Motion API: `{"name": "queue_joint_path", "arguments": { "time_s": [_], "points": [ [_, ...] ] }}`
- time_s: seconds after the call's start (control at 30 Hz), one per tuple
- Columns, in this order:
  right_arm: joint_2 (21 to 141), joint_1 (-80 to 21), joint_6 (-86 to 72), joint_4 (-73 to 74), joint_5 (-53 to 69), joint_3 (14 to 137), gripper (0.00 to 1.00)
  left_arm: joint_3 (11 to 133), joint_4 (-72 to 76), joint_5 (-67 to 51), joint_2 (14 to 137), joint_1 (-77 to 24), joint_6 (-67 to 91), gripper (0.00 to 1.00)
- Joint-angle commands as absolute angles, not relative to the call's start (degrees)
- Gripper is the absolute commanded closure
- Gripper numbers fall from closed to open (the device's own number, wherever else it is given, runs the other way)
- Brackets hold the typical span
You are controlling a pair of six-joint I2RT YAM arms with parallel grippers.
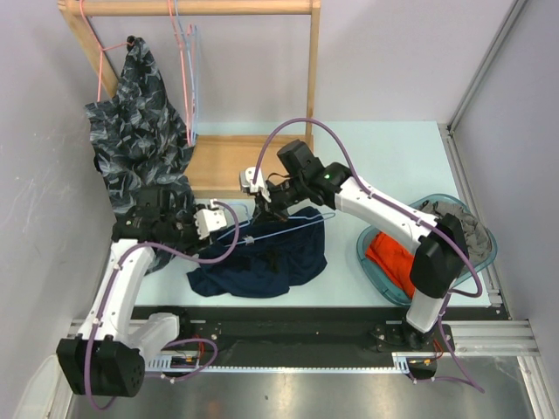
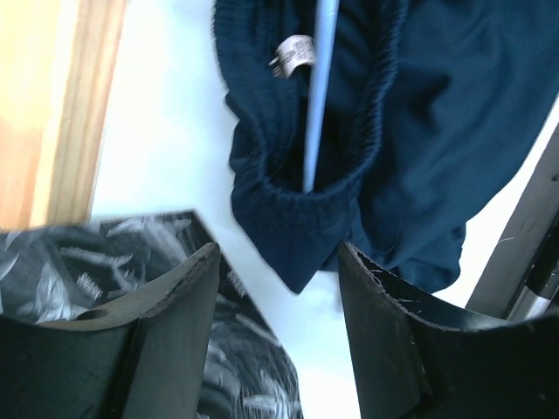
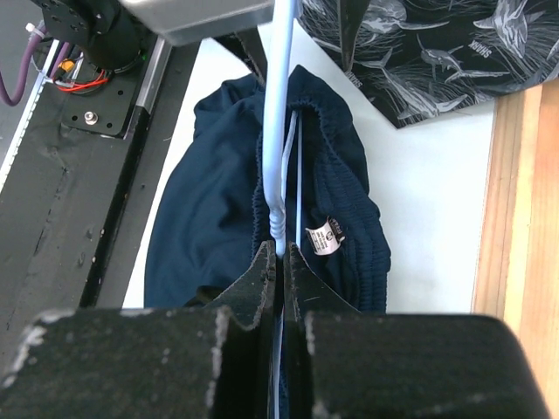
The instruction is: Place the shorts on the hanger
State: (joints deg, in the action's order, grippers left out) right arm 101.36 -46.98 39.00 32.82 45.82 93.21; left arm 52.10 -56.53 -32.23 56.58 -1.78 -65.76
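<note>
The navy shorts (image 1: 262,260) lie bunched on the pale table, partly under the light-blue hanger (image 1: 278,230). My right gripper (image 1: 260,212) is shut on the hanger (image 3: 278,113), its fingers pinching the thin blue rod just above the shorts (image 3: 210,201), beside their white label (image 3: 321,236). In the left wrist view one end of the hanger (image 2: 318,96) runs into the elastic waistband of the shorts (image 2: 428,113). My left gripper (image 2: 279,262) stands open just short of the waistband's edge, with nothing between its fingers. From above, the left gripper (image 1: 231,229) sits at the shorts' left side.
A wooden rack (image 1: 201,9) stands at the back left, carrying pink hangers (image 1: 179,52) and a dark printed garment (image 1: 140,131) that drapes down beside my left arm. A teal basket (image 1: 361,249) holding an orange garment (image 1: 389,253) sits at the right.
</note>
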Motion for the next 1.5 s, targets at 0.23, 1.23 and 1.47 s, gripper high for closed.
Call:
{"name": "queue_joint_path", "arguments": {
  "time_s": [0.23, 1.23, 1.47],
  "points": [
    [98.1, -47.6, 37.1, 24.0, 49.6, 92.0, 1.00, 50.7, -49.5, -44.1, 62.0, -3.6, -64.0, 0.55],
    [92.0, -40.0, 28.0, 24.3, 45.9, 87.7, 0.31, 47.5, -47.3, -45.2, 53.3, -8.1, -56.5, 1.00],
    [89.4, -30.9, 14.9, 25.0, 40.9, 87.7, 0.12, 48.5, -49.9, -43.8, 53.7, -8.0, -61.2, 1.00]
  ]
}}
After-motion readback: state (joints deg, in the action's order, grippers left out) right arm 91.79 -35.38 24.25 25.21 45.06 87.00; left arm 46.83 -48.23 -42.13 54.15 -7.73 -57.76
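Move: The left end of the shorts' waistband, with the hanger's end in it, lies about 5 cm right of the open left hand and 2 cm below, level fore-and-aft; the white label is some 6 cm farther right and 2 cm farther out than that end. From the right hand, shut on the hanger, that waistband end is roughly 12 cm left, 8 back and 6 below. The wooden rack base lies about 17 cm ahead of the right hand, 2 left and 14 down. Left goes about 5 cm right, pinches the waistband end; right opens off the hanger, leaving rightward, forward, up. ##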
